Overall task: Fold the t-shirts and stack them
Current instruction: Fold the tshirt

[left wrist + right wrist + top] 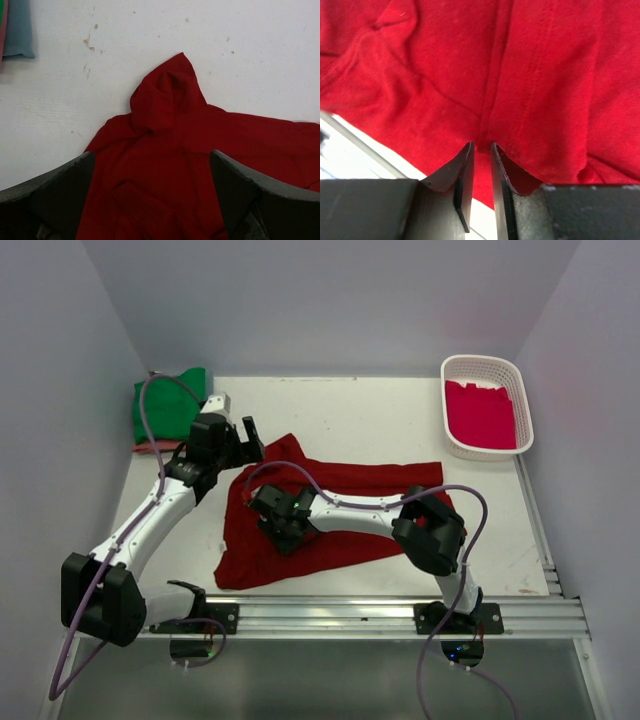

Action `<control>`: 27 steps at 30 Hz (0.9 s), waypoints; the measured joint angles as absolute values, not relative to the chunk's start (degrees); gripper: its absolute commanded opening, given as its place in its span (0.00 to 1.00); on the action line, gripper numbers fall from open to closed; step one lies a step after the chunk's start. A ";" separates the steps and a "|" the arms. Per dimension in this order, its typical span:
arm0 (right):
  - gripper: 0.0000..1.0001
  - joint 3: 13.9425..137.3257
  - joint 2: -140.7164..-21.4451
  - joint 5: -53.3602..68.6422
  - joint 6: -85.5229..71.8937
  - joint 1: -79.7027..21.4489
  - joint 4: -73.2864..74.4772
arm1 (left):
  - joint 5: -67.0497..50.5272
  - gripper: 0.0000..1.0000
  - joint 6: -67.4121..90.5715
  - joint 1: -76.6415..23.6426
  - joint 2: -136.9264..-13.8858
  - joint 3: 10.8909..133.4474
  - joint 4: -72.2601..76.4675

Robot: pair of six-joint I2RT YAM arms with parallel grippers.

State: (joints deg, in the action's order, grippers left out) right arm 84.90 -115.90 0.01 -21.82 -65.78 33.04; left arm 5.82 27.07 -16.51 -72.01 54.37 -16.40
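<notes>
A large dark red t-shirt (385, 480) lies spread and wrinkled across the middle of the table. My left gripper (240, 438) hovers over its upper left corner; in the left wrist view this gripper (152, 160) stands wide open above the cloth (165, 100), holding nothing. My right gripper (283, 535) is low over the shirt's left half. In the right wrist view its jaws (482, 145) stand a narrow gap apart, with the red cloth (520, 75) just past the tips and a crease running up to them.
Folded t-shirts are stacked at the back left, a green one (170, 405) on top and a bluish edge (20, 30) showing. A white lattice basket (480, 361) at the back right holds a crimson-pink shirt (480, 415). A metal rail (350, 610) runs along the near edge.
</notes>
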 measured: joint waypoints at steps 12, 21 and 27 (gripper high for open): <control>0.30 90.37 -117.45 -4.97 -20.27 -66.50 37.15 | 5.32 1.00 28.08 -16.51 -62.96 52.18 -18.96; 0.29 91.00 -120.66 -5.61 -19.16 -67.24 37.23 | 6.98 1.00 28.08 -16.45 -59.83 51.62 -23.27; 0.18 90.35 -120.68 -6.87 -18.98 -67.61 37.23 | 8.29 1.00 28.12 -16.45 -56.77 51.64 -24.95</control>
State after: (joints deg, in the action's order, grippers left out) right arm 90.35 -120.68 -6.87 -18.98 -67.61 37.23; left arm 8.29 28.12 -16.45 -56.77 51.64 -24.95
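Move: For the right hand, the ridge-like fold in the t-shirt is right under its fingertips, about 1 cm ahead and 2 cm down. The bunched sleeve corner lies about 22 cm ahead of that hand, neither left nor right of it; the shirt's near-left corner is some 7 cm back and 12 cm left. From the left hand the fold is about 19 cm back, 11 cm right and 16 cm below. Right fingertips come down onto the t-shirt with the fold between them: the hand first lifts about 1 cm while edging forward, then sinks some 2.5 cm, fingers tipping slightly steeper and staying narrowly open. The left hand, empty and wide open, draws back about 5 cm and rises about 4, drifting left, away from the bunched sleeve corner. ##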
